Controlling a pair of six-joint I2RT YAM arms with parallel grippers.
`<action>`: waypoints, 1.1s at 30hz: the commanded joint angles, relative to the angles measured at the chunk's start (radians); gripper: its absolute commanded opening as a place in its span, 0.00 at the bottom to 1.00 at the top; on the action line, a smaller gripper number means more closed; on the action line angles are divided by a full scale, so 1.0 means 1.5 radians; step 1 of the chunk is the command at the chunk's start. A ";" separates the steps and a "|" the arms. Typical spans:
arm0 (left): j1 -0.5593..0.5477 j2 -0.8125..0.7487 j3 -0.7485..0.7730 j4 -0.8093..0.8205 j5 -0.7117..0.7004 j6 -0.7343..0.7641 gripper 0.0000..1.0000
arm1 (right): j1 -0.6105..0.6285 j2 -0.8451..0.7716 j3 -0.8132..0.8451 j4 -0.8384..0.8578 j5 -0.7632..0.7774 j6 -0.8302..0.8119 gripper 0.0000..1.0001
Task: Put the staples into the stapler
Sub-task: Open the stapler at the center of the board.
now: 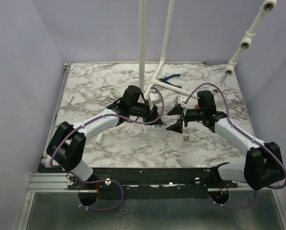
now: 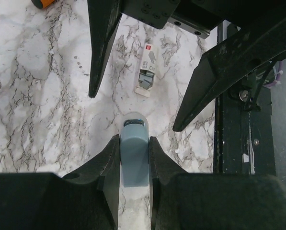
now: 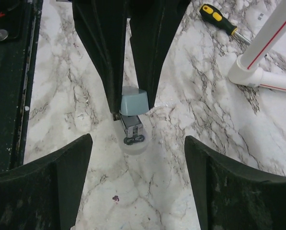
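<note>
The pale blue-green stapler (image 2: pixel 134 155) is held above the marble between my left gripper's (image 2: pixel 134 139) fingers, which are shut on its sides. In the right wrist view its silvery metal inner part (image 3: pixel 132 128) sticks out below the blue cap (image 3: pixel 133 102), over a pale base. My right gripper (image 3: pixel 137 137) stands wide open just in front of the stapler, a finger on each side, touching nothing. A small white box holding grey staples (image 2: pixel 146 79) lies on the table beyond the stapler, also seen in the top view as the staples box (image 1: pixel 192 138). The grippers face each other, left gripper (image 1: pixel 156 116) and right gripper (image 1: pixel 175 120).
A yellow-handled screwdriver (image 3: pixel 218 18) lies near the white pipe frame (image 3: pixel 257 62). An orange handle (image 2: pixel 44 2) shows at the left wrist view's top edge. Blue-handled pliers (image 1: pixel 171 79) lie at the back. The black rail (image 2: pixel 241 143) runs along the table's near edge.
</note>
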 commanded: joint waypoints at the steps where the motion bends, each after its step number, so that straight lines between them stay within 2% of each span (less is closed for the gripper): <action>1: -0.013 -0.005 0.023 0.013 0.044 -0.003 0.00 | 0.017 0.005 0.013 -0.011 -0.041 -0.009 0.80; 7: -0.023 0.000 0.030 0.013 0.038 -0.001 0.00 | 0.022 0.041 0.033 -0.041 -0.058 -0.018 0.61; 16: -0.022 0.003 0.034 0.013 0.035 0.014 0.00 | 0.025 0.072 0.042 -0.076 -0.043 -0.036 0.24; 22: 0.008 -0.017 -0.011 0.064 0.059 0.015 0.00 | 0.023 0.081 0.025 -0.089 0.015 -0.055 0.16; 28: 0.040 -0.039 -0.070 0.166 0.070 -0.031 0.00 | 0.023 0.057 -0.021 0.033 0.043 0.049 0.02; 33: 0.069 -0.058 -0.102 0.234 0.093 -0.061 0.00 | 0.023 0.031 -0.044 0.072 0.055 0.076 0.01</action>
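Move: The stapler, its pale blue cover still clamped in the left fingers, has its middle about 3 cm to the left hand's right and 2 cm below it. From the open right gripper that middle lies about 3 cm left, 1 cm back and 2 cm below. The staple box is on the table some 13 cm to the right hand's right, 3 cm back and 12 cm below; the white stand's foot is roughly 14 cm left, 16 cm ahead and 12 cm below. Close the right gripper on the free end of the stapler's lower part, easing about 1 cm left and back, and sink it to about 3 cm below its start. Keep the left fingers shut on the blue cover; shift that hand about 1 cm right and back, then forward and some 2 cm left, away from the right hand, tipping its fingertips up about 5 degrees. ##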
